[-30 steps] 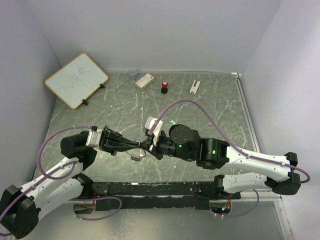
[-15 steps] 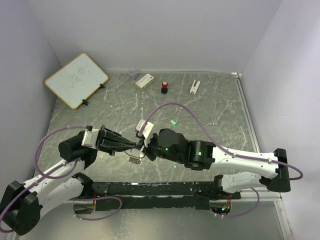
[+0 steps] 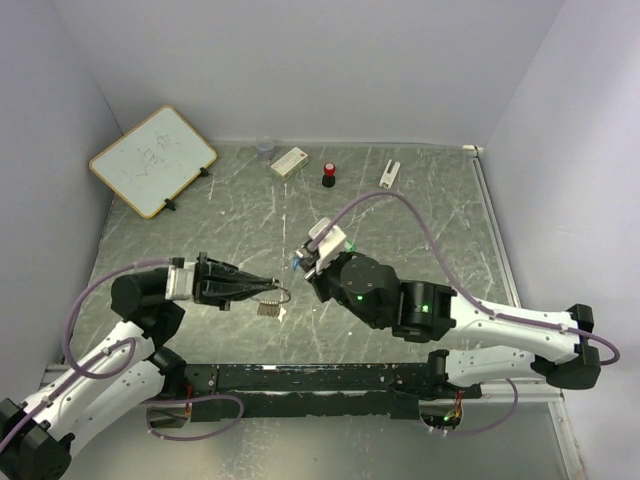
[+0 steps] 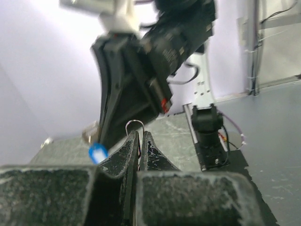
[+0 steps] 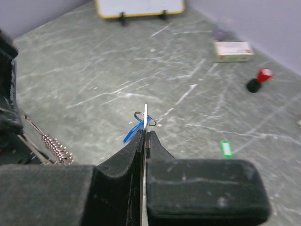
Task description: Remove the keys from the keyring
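Note:
My left gripper (image 3: 275, 290) is shut on the keyring (image 3: 284, 294), a thin wire loop that pokes out past its tips (image 4: 135, 124). A small silvery-brown bunch (image 3: 268, 307) hangs below the ring, too small to make out. A little to the right, my right gripper (image 3: 303, 264) is shut on the blue-headed key (image 5: 133, 132). Its thin blade stands edge-on between the jaws with a tiny ring at the tip. This key is apart from the keyring. A green-headed key (image 5: 226, 149) lies on the table beside the right arm.
A small whiteboard (image 3: 152, 160) leans at the back left. Along the back wall stand a clear cup (image 3: 265, 148), a white box (image 3: 289, 162), a red-capped black knob (image 3: 328, 176) and a small white piece (image 3: 389, 173). Purple cables loop over both arms.
The two grippers met at the keyring half a second ago. The right one has since pulled back to the right with the blue-headed key; the left still holds the ring.

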You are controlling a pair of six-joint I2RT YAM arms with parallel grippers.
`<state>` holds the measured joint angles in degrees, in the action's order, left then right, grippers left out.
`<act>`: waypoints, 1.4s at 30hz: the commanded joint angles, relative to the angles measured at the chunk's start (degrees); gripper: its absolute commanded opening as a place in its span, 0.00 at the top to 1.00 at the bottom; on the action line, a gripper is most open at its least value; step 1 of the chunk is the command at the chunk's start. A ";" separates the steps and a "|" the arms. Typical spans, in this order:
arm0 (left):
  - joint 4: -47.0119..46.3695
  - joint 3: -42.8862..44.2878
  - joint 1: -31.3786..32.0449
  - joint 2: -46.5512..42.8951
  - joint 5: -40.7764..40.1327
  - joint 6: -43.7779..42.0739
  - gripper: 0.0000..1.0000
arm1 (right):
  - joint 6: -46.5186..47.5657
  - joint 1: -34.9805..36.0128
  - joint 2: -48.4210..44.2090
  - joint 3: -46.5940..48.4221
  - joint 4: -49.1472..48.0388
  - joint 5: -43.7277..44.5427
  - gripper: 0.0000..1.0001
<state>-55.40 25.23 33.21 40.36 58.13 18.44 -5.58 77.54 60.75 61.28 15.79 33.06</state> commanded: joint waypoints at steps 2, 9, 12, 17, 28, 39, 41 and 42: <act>21.41 2.90 0.27 1.16 -13.12 -12.53 0.93 | -1.13 -0.11 -2.62 1.38 0.49 17.68 1.00; 25.52 3.27 0.25 9.29 -32.27 -12.95 0.93 | -4.34 -0.96 -0.39 2.42 6.45 33.51 1.00; 26.42 4.10 0.27 14.14 -36.45 -12.84 0.93 | -8.01 -3.47 -1.96 1.90 9.59 33.07 1.00; 25.53 4.14 0.27 19.46 -39.04 -11.18 0.93 | -11.25 -11.19 -4.21 -2.80 9.88 23.77 1.00; 25.21 2.45 0.27 28.05 -44.50 -9.34 0.93 | -8.63 -21.85 10.50 -6.54 4.17 14.10 1.00; 19.36 1.40 0.19 34.20 -42.43 -8.00 0.93 | -5.88 -43.12 17.50 -10.76 -8.45 -3.73 1.00; 18.93 2.30 0.14 36.25 -43.10 -8.57 0.93 | -6.14 -45.41 19.02 -11.35 -9.67 -5.01 1.00; 18.86 2.93 0.12 37.33 -43.23 -9.05 0.93 | -6.18 -46.53 19.70 -11.75 -10.45 -5.62 1.00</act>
<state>-32.51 26.79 33.21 74.65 15.20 9.76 -12.34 34.39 78.37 51.03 10.68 32.77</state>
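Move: The green key tag lies on the table about 22 cm ahead of the right hand, 10 cm to its right and 30 cm below; that hand already holds the freed blue tag. The red stamp stands some 20 cm beyond the green tag and 4 cm to its left; the keyring hangs from the left fingers, about 7 cm back and 5 cm left of the right hand, level with it. From the left hand the green tag is roughly 29 cm ahead, 13 cm right and 35 cm down. The blue tag, still pinched in the right fingers, is carried away from the keyring, first mostly rightward, then forward and down towards the table beside the green tag, some 18 cm each way, the hand turning about 45 degrees clockwise. The keyring stays gripped as the left hand swings it forward and down, about 20 cm each, turning counter-clockwise and tipping down. ##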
